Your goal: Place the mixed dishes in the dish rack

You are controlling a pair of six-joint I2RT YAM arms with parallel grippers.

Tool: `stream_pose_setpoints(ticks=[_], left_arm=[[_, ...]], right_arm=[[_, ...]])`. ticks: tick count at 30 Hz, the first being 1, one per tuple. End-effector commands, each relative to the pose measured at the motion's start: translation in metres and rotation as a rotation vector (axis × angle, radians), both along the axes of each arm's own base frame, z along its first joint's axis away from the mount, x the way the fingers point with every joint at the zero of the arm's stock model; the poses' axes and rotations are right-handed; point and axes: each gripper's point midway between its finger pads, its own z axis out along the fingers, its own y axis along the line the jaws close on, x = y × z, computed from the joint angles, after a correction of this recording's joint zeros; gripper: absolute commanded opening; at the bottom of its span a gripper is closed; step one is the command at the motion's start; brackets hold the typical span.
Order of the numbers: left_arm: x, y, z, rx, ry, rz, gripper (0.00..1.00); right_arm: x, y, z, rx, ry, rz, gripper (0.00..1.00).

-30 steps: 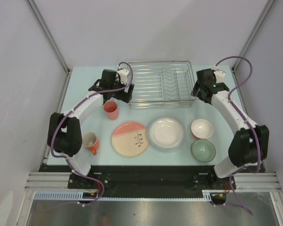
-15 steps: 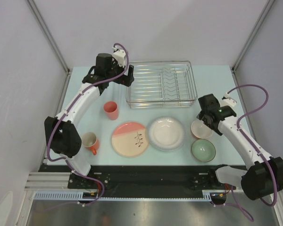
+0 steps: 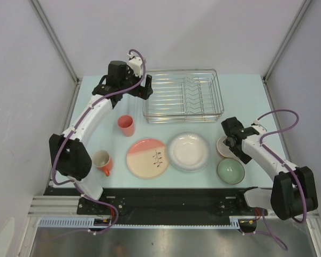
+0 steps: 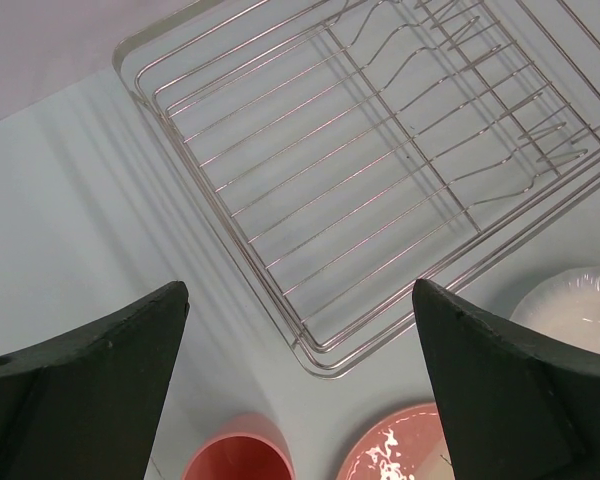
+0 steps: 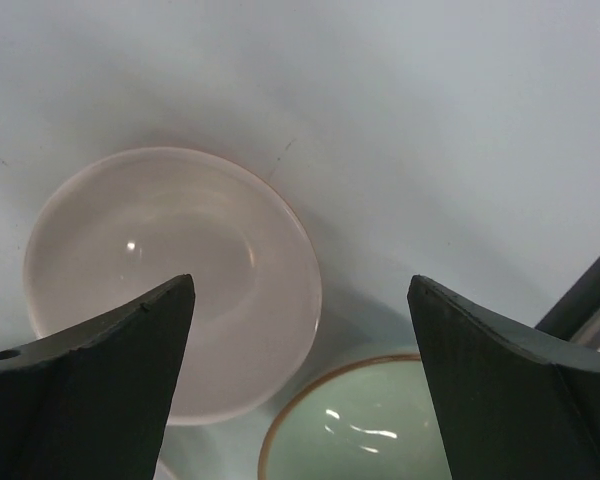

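Observation:
The dish rack stands at the back of the table with nothing in it. In front lie the salmon tumbler, orange mug, pink-and-cream plate, white plate, cream bowl and green bowl. My left gripper hangs open above the rack's near-left corner. Low over the cream bowl's right rim, my right gripper is open and holds nothing.
Metal frame posts and grey walls close in the table on three sides. The right arm's purple cable loops out toward the right wall. The tumbler stands just in front of the rack's left end.
My right arm swung from the rack's right end forward and down over the cream bowl. My left arm lifted back along the rack's left end, then held still.

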Motion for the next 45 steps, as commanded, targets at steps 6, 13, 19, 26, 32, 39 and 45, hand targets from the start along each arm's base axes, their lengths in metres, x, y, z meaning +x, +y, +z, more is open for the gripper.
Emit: stream_pose_setpoints(ticks=[6, 13, 19, 26, 32, 39, 45], left_arm=[[-0.019, -0.003, 0.037, -0.066, -0.066, -0.025, 1.00], [-0.023, 0.000, 0.035, -0.059, -0.062, -0.018, 1.00], [-0.026, 0.001, 0.037, -0.060, -0.070, -0.016, 1.00], [-0.026, 0.002, 0.042, -0.060, -0.082, -0.017, 0.99], [-0.025, 0.003, 0.039, -0.053, -0.081, -0.012, 1.00], [-0.021, 0.005, 0.029, -0.031, -0.070, -0.007, 1.00], [-0.018, 0.004, 0.027, -0.049, -0.056, -0.010, 1.00]], right_arm=[[0.020, -0.020, -0.035, 0.019, -0.035, -0.083, 0.92], [0.032, -0.018, -0.049, 0.068, -0.057, -0.057, 0.78], [0.046, -0.010, -0.043, 0.109, -0.106, -0.013, 0.62], [0.045, -0.012, -0.045, 0.136, -0.092, -0.003, 0.18], [0.045, -0.019, -0.015, 0.072, -0.148, 0.017, 0.00], [0.041, -0.022, 0.062, -0.154, -0.247, 0.050, 0.00], [0.048, -0.036, 0.136, -0.318, -0.361, 0.019, 0.00]])
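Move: Ahead of the right hand by about 7 cm and some 6 cm below lies the middle of the white bowl, hardly off to either side. The green bowl sits about 4 cm back and 1 cm left of the hand, the white plate some 17 cm left and 5 cm ahead, and the rack's middle roughly 31 cm ahead and 19 cm left. From the left hand, the white bowl is about 38 cm right and 17 cm back, well below. Sinking about 5 cm with a slight swing to its right, the right hand then eases forward and back left, rolling a little as its open fingers close on the white bowl's near rim, one inside and one outside. Keeping the pinch, it lifts some 12 cm, fingers tipping up and forward. The left hand backs off about 2 cm, still open. ##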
